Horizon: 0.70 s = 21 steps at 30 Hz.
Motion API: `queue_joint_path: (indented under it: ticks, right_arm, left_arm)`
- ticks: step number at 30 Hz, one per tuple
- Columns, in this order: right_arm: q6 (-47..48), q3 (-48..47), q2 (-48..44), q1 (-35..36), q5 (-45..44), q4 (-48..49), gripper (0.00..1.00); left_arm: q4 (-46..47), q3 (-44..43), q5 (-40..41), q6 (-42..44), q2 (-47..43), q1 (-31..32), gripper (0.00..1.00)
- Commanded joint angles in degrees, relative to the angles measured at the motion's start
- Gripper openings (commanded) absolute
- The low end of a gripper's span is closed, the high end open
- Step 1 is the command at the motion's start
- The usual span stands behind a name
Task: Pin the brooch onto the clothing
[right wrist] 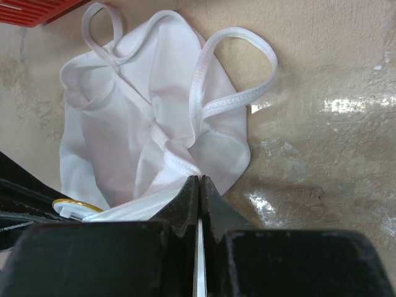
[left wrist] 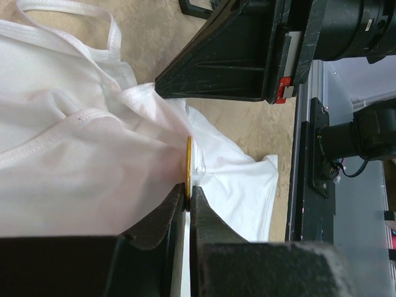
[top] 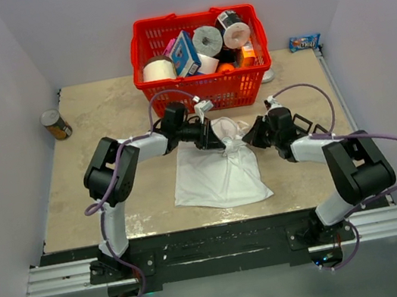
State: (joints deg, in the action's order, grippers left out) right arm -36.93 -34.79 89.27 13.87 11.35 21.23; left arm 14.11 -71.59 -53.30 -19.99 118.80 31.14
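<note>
The clothing [top: 216, 180] is a white strappy top lying crumpled on the table between the arms, its strap end bunched up. My left gripper [left wrist: 187, 199] is shut on the brooch [left wrist: 189, 162]. The brooch's thin orange-gold edge stands upright against a raised fold of the clothing [left wrist: 74, 167]. My right gripper [right wrist: 199, 180] is shut on a fold of the clothing [right wrist: 136, 111], with white fabric showing between its fingers. The brooch's gold rim [right wrist: 73, 204] peeks out at the right wrist view's lower left. From above, the left gripper [top: 222, 144] and right gripper [top: 247, 140] meet over the bunched strap end.
A red basket [top: 202, 79] holding paper rolls and packets stands just behind the clothing. A tin can [top: 56, 125] sits at the far left. A blue packet [top: 304, 42] lies at the back right corner. A black rail [left wrist: 309, 154] borders the table's near side.
</note>
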Motion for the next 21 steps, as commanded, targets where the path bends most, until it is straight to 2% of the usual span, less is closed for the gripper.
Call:
queue_joint_path:
  ticks: [1, 4, 5, 6, 7, 8, 9, 11, 14, 15, 19, 21]
  right_arm:
    - [2.38, -1.07, -3.40, -0.16, -2.30, -0.84, 0.00]
    - [3.26, -2.82, -4.63, -0.25, -2.74, -2.68, 0.01]
    - [3.79, -3.27, -5.07, -0.25, -3.26, -4.34, 0.07]
    - [4.14, -3.71, -5.42, -0.25, -3.88, -5.23, 0.14]
    - [4.49, -4.67, -6.21, -0.25, -5.28, -6.28, 0.23]
    - [5.19, -5.03, -6.74, -0.16, -5.90, -8.21, 0.41]
    - [5.55, -5.38, -7.27, -0.24, -6.43, -9.18, 0.49]
    - [6.60, -6.08, -9.63, -0.24, -7.83, -12.07, 0.59]
    - [7.57, -6.17, -13.23, -0.24, -9.51, -16.47, 0.66]
    - [7.83, -6.00, -13.86, -0.16, -9.33, -17.88, 0.69]
    - [8.62, -5.91, -18.34, 0.45, -10.65, -27.89, 0.68]
    - [8.45, -5.56, -21.66, 0.98, -11.18, -33.52, 0.65]
  left_arm:
    - [0.75, -0.30, -0.32, 0.39, -2.61, -0.37, 0.00]
    - [-1.88, -1.18, 2.14, 1.97, -2.61, -0.20, 0.01]
    - [-2.41, -1.44, 2.84, 2.23, -2.70, -0.20, 0.08]
    - [-3.38, -2.14, 5.29, 3.45, -2.96, -0.20, 0.34]
    - [-5.65, -2.50, 6.88, 4.25, -3.40, -0.28, 0.46]
    - [-6.63, -2.67, 8.46, 5.04, -3.84, -0.20, 0.56]
    - [-7.68, -3.02, 12.30, 6.87, -4.97, -0.20, 0.84]
    - [-10.85, -3.11, 16.45, 8.47, -6.73, -0.20, 0.98]
    - [-14.01, -2.50, 25.59, 9.27, -11.12, -0.11, 0.99]
    - [-14.89, -2.50, 30.92, 8.66, -13.57, -0.02, 0.99]
    - [-23.14, 0.91, 41.67, 5.32, -21.40, 0.42, 0.99]
    - [-23.86, 8.81, 47.29, 2.60, -28.14, 0.42, 1.00]
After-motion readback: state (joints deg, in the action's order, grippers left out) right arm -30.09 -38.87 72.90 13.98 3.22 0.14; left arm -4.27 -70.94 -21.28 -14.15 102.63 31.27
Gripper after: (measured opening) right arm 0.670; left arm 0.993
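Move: The brooch is in my shut left fingertips, its middle about 1 cm to their right, with the clothing's bodice bunched around it. From my right fingers, which still pinch a fold of that cloth, the brooch is some 6 cm left and about level fore and aft. From my left hand, the right shoulder strap lies about 7 cm ahead, 6 cm right and 3 cm lower; the red basket's middle is roughly 24 cm ahead and 2 cm left. I let the brooch go: my left fingers spread fully while the hand dips about 2 cm, then it swings off to the left, forward and up, roughly 6 cm leftward, turning some 30 degrees with its fingertips tipping down. My right hand rises about 5.5 cm, opening wide to free the fold and moving some 3 cm right, and draws back slightly at the end. ##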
